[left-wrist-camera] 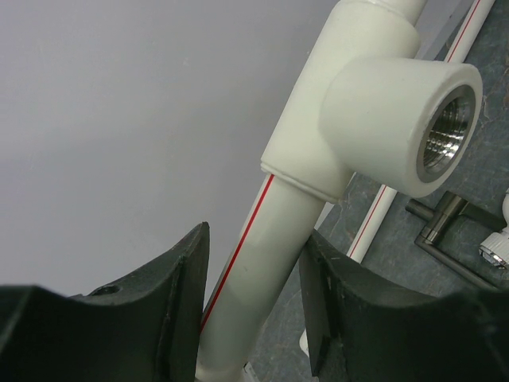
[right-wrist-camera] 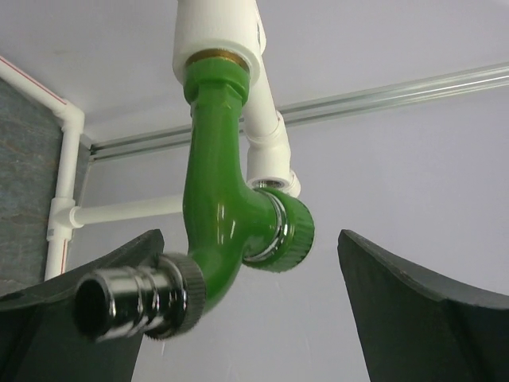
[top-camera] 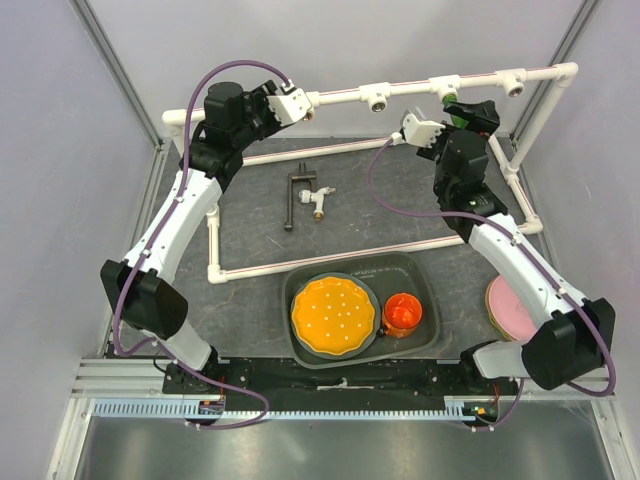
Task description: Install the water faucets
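A green faucet (right-wrist-camera: 211,199) with a round silver tip (right-wrist-camera: 127,302) hangs from a white tee socket (right-wrist-camera: 216,32) of the pipe frame, brass thread at the joint. My right gripper (right-wrist-camera: 248,239) stands open around it, both fingers apart from the green body. From above, this gripper (top-camera: 462,108) is at the top rail by the green faucet (top-camera: 453,119). My left gripper (left-wrist-camera: 254,318) is shut on the rail's red-striped pipe (left-wrist-camera: 254,263), just below an empty tee socket (left-wrist-camera: 382,119). A dark grey faucet and a white one with a metal tip lie on the mat inside the frame.
The white pipe frame (top-camera: 300,262) rings the mat; more tee sockets (top-camera: 378,99) sit along its top rail. A dark tray (top-camera: 420,265) at the front holds an orange plate (top-camera: 335,315) and an orange cup (top-camera: 403,313). A pink plate (top-camera: 510,305) lies at the right.
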Controlling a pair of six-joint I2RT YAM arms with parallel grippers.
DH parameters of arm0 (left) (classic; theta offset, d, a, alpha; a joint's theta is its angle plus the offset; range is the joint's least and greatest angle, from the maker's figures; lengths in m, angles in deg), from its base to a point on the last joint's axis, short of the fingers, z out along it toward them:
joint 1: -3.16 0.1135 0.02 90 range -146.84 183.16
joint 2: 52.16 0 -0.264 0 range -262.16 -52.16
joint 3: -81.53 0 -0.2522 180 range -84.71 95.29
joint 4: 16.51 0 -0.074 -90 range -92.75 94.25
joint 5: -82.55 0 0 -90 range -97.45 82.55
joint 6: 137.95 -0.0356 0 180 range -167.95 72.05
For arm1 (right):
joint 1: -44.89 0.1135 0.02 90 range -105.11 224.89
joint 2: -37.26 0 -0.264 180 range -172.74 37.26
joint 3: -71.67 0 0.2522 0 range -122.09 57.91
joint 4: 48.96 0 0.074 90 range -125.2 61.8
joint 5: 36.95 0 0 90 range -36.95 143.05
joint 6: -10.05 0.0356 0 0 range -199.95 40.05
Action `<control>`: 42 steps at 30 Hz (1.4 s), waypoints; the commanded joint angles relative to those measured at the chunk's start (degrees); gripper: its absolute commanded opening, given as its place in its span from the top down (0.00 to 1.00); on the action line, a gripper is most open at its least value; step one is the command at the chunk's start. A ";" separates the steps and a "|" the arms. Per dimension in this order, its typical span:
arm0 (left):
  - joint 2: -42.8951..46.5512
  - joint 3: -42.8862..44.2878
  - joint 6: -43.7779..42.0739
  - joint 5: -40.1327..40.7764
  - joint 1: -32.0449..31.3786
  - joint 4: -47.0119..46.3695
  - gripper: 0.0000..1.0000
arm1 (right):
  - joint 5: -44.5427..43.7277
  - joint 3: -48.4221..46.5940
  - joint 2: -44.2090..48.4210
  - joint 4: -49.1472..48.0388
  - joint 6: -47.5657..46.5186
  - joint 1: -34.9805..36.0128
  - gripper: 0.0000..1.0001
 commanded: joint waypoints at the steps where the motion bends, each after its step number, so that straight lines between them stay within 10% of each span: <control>1: 1.23 -0.33 8.04 -0.06 -0.07 5.27 0.98 | -2.02 0.35 -2.23 -10.76 -5.24 0.30 0.02; 8: 0.88 0.64 8.04 -0.06 -0.33 6.24 0.98 | -1.58 -0.97 -5.05 -12.61 -6.12 0.38 0.07; 19: 1.58 0.73 7.69 0.12 -0.51 6.41 0.98 | -2.73 -3.69 -6.28 -7.97 3.17 0.30 0.72; 33: 2.55 -0.06 7.87 -0.41 -0.69 6.50 0.98 | 21.24 -5.47 -0.23 2.15 77.22 -4.70 1.00; 42: 3.25 -0.77 7.52 -0.50 -0.69 6.41 0.98 | 48.42 12.27 -0.48 -29.36 141.04 -19.47 1.00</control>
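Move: The green faucet, already hanging from its tee, lies right in front of the open right hand: its middle about 4 cm ahead, 2 cm left and level. The tee holding it is roughly 9 cm ahead and 5 cm left; the empty end tee is some 10 cm ahead and 8 cm right, both also about level. From the left hand, the faucet is about 33 cm right, 2 cm back, about level. The right fingers pinch the outer end of the green faucet after easing about 2.5 cm forward over it, then keep their grip while the wrist rolls some 105 degrees, left side rising (clockwise seen from behind the robot). During the roll the hand swings about 3.5 cm left and 2 cm down. The left fingers stay put around the pipe. ##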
